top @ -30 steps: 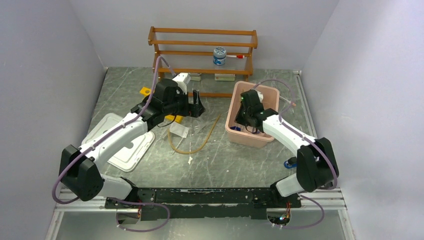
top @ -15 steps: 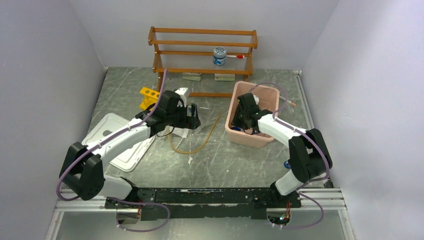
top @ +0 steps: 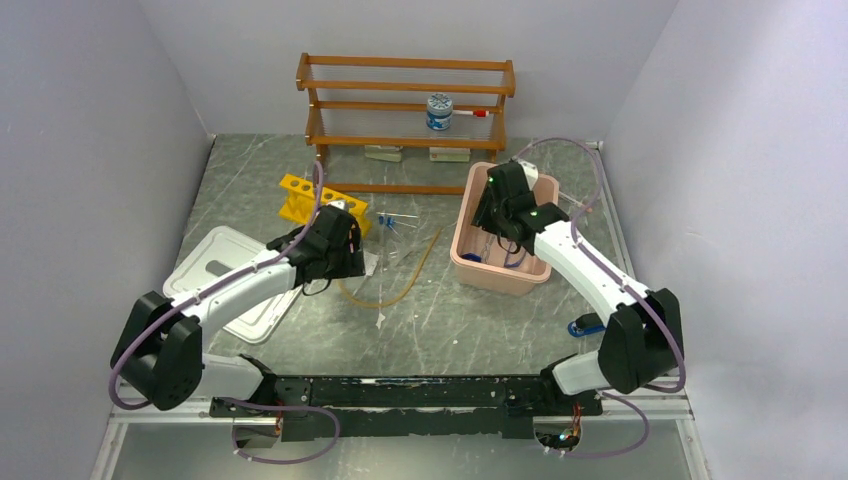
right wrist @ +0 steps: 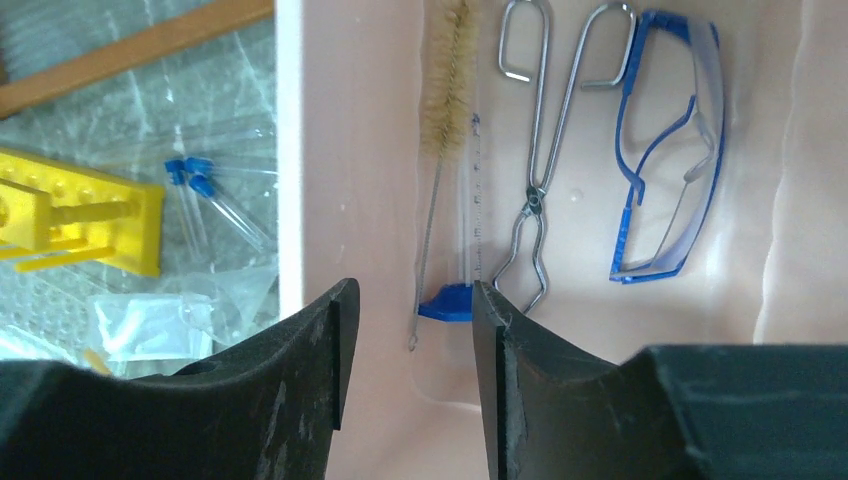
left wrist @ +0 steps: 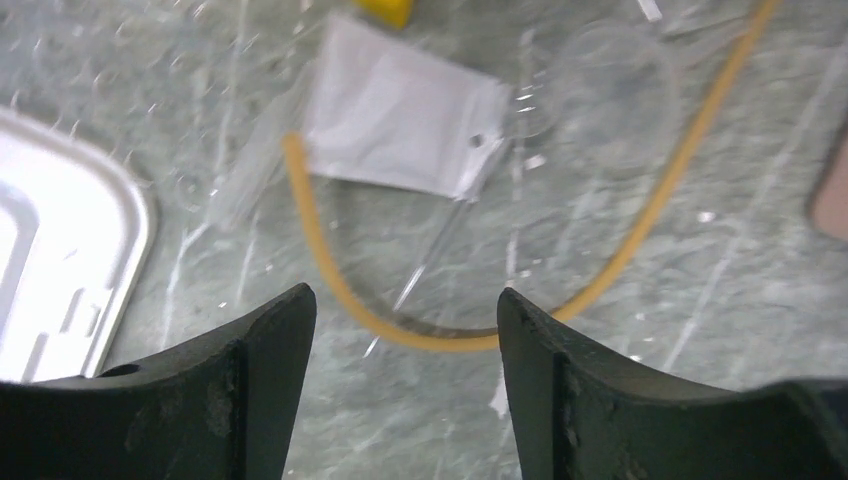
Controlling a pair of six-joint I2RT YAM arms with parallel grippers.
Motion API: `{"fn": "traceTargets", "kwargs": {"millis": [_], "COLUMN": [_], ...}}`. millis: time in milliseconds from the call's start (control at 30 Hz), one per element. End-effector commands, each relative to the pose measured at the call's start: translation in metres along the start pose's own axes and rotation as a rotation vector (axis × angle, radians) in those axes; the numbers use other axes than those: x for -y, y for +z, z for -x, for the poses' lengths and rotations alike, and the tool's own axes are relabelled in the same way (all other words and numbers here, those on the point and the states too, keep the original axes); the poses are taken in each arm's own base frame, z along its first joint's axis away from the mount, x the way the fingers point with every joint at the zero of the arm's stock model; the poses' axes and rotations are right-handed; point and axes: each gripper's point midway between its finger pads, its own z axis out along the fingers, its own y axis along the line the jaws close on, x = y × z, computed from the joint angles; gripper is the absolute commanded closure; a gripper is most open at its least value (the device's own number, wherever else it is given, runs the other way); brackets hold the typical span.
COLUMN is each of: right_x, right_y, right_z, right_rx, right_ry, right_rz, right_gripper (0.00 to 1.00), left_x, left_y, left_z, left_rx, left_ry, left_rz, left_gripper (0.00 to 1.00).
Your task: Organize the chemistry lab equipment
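The tan rubber hose [left wrist: 440, 342] lies curved on the table, and its bend sits just ahead of my open, empty left gripper [left wrist: 405, 310], which hovers above it [top: 345, 268]. The yellow test-tube rack [top: 305, 195] stands behind it. Small blue-capped tubes [top: 395, 220] lie on the table beside the rack. My right gripper [right wrist: 408, 300] hangs open over the pink bin [top: 470, 262] with nothing between its fingers. Inside the bin lie metal tongs [right wrist: 545, 170], a bristle brush [right wrist: 450, 80] and blue goggles [right wrist: 670, 150].
A clear plastic packet [left wrist: 400, 130] lies beside the hose's left end. A white lid [top: 235, 285] rests at the left. A wooden shelf [top: 405, 100] at the back holds a blue-labelled jar [top: 438, 112]. A small blue item [top: 580, 325] sits by the right arm's base.
My left gripper has drawn back from beside the rack to above the hose bend, with its jaws somewhat narrower. My right gripper has opened and shifted towards the bin's far end.
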Motion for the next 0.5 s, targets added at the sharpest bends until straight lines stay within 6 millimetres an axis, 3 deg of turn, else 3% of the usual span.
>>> {"fn": "traceTargets", "kwargs": {"millis": [0, 200, 467], "right_x": [0.001, -0.018, -0.030], "right_y": [-0.019, -0.030, -0.041], "right_z": [0.026, 0.041, 0.050], "right_rx": [0.067, 0.113, 0.145], "right_ry": [-0.009, -0.008, -0.018], "right_rz": [-0.011, 0.081, 0.150], "right_gripper": [0.51, 0.53, 0.55], "left_x": [-0.030, -0.044, -0.040], "left_y": [-0.001, 0.012, 0.038], "left_z": [-0.009, -0.027, -0.033], "left_rx": [0.007, -0.019, -0.103], "left_ry": [-0.112, -0.174, -0.251], "left_rz": [0.108, 0.125, 0.016], "left_gripper": [0.32, 0.45, 0.58]}}
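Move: The rubber tubing's near-left end stretch lies about 3 cm to the left of the left hand, level with it fore and aft, and some 8 cm below. The plastic bag is about 4 cm straight ahead, the yellow rack roughly 12 cm ahead and 6 cm left, and the white lid around 21 cm left and 1 cm back. For the right hand, the tubing is about 25 cm left and 10 cm back; the pink box's middle is some 5 cm right and 2 cm back. The loose end of the rubber tubing is what the left hand drops to: it sinks about 6 cm while swinging some 5 cm left, turning a little counter-clockwise and narrowing its fingers from wide to about half open, until the right-hand fingertip is close over the tubing. The right hand, empty and half open, rises another 4 cm above the pink box. ##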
